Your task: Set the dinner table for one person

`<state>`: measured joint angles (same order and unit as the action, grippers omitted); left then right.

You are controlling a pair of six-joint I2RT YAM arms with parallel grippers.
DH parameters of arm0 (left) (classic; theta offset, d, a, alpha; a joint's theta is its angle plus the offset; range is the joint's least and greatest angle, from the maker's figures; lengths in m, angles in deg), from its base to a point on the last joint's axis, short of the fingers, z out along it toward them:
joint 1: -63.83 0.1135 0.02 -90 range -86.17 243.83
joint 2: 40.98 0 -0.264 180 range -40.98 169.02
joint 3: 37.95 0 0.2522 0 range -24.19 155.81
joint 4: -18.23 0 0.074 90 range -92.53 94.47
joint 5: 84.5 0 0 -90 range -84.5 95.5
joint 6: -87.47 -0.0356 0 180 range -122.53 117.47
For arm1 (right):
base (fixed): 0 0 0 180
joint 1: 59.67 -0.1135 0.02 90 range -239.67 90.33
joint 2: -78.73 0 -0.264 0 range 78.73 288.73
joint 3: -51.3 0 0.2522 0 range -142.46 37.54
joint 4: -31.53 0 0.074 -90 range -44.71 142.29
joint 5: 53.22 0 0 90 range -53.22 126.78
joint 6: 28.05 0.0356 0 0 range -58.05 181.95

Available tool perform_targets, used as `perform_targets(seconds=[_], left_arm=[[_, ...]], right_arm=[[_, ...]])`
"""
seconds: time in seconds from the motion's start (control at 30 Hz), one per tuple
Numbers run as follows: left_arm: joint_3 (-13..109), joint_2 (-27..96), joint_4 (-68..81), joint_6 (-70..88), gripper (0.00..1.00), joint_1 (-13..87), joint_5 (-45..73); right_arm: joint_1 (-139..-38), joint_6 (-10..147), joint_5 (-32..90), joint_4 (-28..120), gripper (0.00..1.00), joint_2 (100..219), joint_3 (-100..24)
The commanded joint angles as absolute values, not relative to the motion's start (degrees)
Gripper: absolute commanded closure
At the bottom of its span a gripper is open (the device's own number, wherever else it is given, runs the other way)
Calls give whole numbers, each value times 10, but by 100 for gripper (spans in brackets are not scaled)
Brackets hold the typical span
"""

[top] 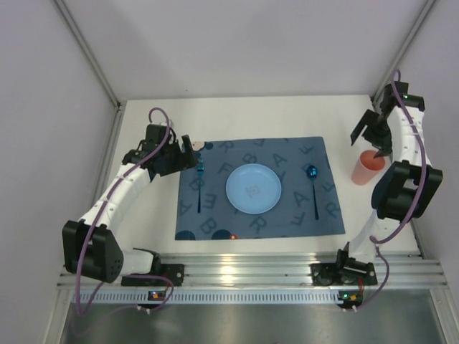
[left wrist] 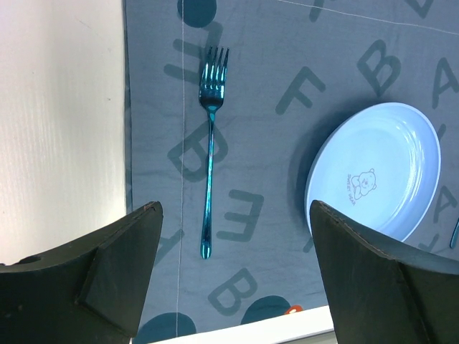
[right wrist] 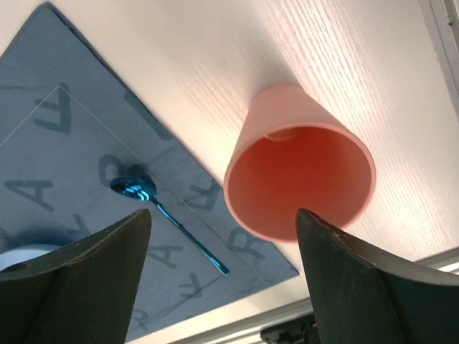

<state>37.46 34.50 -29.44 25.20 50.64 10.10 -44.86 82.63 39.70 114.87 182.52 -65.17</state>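
Note:
On the white dinner table [top: 251,118] lies a blue letter-printed placemat [top: 287,215]. A pale blue plate [top: 253,188] sits at its middle, a blue fork [top: 200,185] to the left and a blue spoon [top: 313,188] to the right. A salmon-pink cup [top: 368,167] stands upright off the mat's far right corner. My left gripper [top: 192,156] hovers open above the fork's [left wrist: 210,143] tine end, holding nothing. My right gripper [top: 367,140] hangs open just behind and above the cup [right wrist: 301,179], apart from it.
A silver slotted rail [top: 244,269] runs along the near edge, with both arm bases on it. Grey walls close in the left, back and right. In the right wrist view the spoon [right wrist: 136,190] lies on the mat [right wrist: 72,143] left of the cup.

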Motion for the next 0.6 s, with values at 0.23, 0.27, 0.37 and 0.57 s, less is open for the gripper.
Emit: perform_targets(seconds=[0.23, 0.27, 0.37, 0.57], left_arm=[[380, 328, -277, 249, 11, 509, 93], [379, 328, -278, 248, 11, 508, 92], [379, 328, -280, 245, 11, 508, 88], [378, 335, -275, 245, 11, 509, 89]], right_arm=[[-456, 825, 404, 1048, 50, 1870, -568], [-455, 824, 417, 1048, 56, 1874, -567], [-455, 824, 443, 1062, 93, 1882, -581], [-483, 822, 479, 1149, 100, 1887, -698]])
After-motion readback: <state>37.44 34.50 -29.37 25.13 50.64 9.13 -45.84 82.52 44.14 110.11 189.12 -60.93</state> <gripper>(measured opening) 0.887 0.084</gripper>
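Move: The cup's middle is about 4 cm to the right of the right hand, 2 cm back and 12 cm below, with its open rim just under the spread fingers. The spoon lies on the mat some 13 cm to this hand's left, 9 cm back and 17 cm down; the plate is about 34 cm left and 7 cm back at table height. From the left hand, the cup stands roughly 56 cm to the right, about level with it in reach and 10 cm lower. Straight down towards the cup the right hand sinks nearly 8 cm, its wrist tilting some 8 degrees, while the wide-open fingers shut almost fully and pinch the left part of the cup's rim, one finger inside the mouth and one outside. It then turns upward by close to 2 cm, keeping the pinch and easing slightly right. ##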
